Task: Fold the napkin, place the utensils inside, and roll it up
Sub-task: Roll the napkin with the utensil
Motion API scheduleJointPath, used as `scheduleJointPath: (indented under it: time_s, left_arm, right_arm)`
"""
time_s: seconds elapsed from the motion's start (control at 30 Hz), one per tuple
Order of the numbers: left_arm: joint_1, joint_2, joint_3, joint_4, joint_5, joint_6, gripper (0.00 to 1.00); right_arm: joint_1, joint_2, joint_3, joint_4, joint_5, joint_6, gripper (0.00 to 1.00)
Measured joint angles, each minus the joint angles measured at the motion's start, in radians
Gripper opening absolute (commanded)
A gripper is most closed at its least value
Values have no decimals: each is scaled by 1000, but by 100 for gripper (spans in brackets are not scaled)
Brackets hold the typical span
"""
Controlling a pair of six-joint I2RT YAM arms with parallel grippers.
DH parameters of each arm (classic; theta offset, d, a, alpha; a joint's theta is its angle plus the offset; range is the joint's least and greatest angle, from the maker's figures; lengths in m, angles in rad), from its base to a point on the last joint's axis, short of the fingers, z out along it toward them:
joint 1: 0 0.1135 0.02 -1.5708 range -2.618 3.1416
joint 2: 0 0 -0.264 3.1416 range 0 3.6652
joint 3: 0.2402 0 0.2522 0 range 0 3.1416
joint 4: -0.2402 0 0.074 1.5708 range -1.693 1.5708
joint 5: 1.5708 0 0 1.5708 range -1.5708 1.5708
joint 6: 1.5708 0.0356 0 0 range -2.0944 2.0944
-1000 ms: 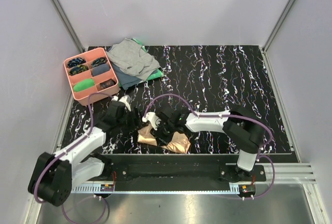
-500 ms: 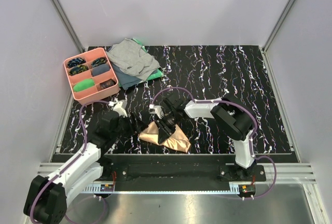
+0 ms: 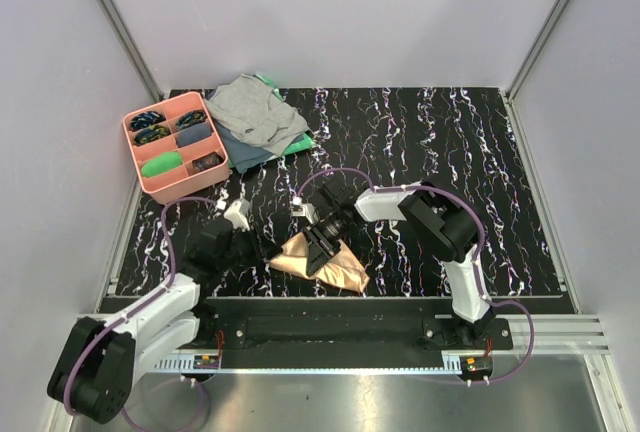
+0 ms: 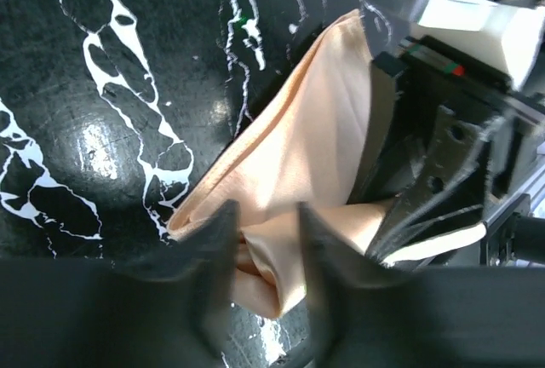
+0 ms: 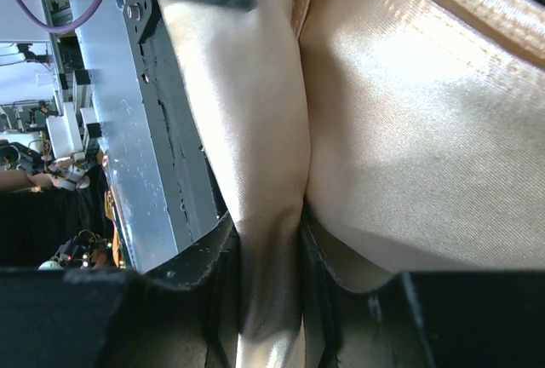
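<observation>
The peach-orange napkin (image 3: 343,271) lies bunched in a rough triangle near the table's front edge. My right gripper (image 3: 320,244) comes in from the right over its middle. In the right wrist view the right gripper (image 5: 271,249) is shut on a raised fold of the napkin (image 5: 409,129). My left gripper (image 3: 268,250) is at the napkin's left corner. In the left wrist view the left gripper (image 4: 266,244) has its fingers on either side of a rounded fold of the napkin (image 4: 298,129), closing on it. The utensils are out of view.
A pink tray (image 3: 187,190) with small dark and green items stands at the back left. Beside it lie a grey cloth (image 3: 250,107) and a green cloth (image 3: 298,145) under it. The metal front rail (image 3: 330,330) runs just in front of the napkin's near edge.
My left gripper barely moved while closing its fingers on the napkin's left corner. The napkin kept nearly the same shape. The right gripper kept its hold.
</observation>
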Motion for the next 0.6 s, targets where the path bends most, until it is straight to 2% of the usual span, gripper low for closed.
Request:
scheduleJointPath:
  time_s: [0.07,0.1,0.17,0.33,0.47,0.6]
  left_arm:
    - [0,41,0,17,0,1,1]
    - [0,68,2,23,-1,1,0]
    - [0,124,5,24,-2,0,0]
    - [-1,225,53,25,0,-2,0]
    - [-1,287,99,13,2,8,0]
    - [-1,340,139,5,7,20,0]
  right_arm:
    - [0,0,1,-5,0,0,43]
    - [-1,0,3,-8,-2,2,46]
    - [0,0,9,-19,-4,6,54]
    - [0,-18,35,-70,24,18,63]
    - [0,-59,42,-105,114,16,68]
    - [-1,-140,42,-133,267,1,71]
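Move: The left end of the napkin roll is just under my open left hand, about 3 cm down and barely 1 cm back and right. The roll's right end is some 20 cm to my left hand's right and 7 cm back; the unrolled flap's middle is 2 cm forward, 5 cm right. My right hand already grips the roll between its ends, the left end about 8 cm left and 3 cm forward of it, the right end 10 cm right and 3 cm back. I drop my left hand about 3 cm onto the roll's left end and shut its fingers to pinch the cloth there, then ease it forward nearly 2 cm, low down, its fingers tipping some 10 degrees farther down. Meanwhile my right fingers open and let go of the roll, and that hand moves about 3 cm forward and 2 cm up, still straddling the roll. ##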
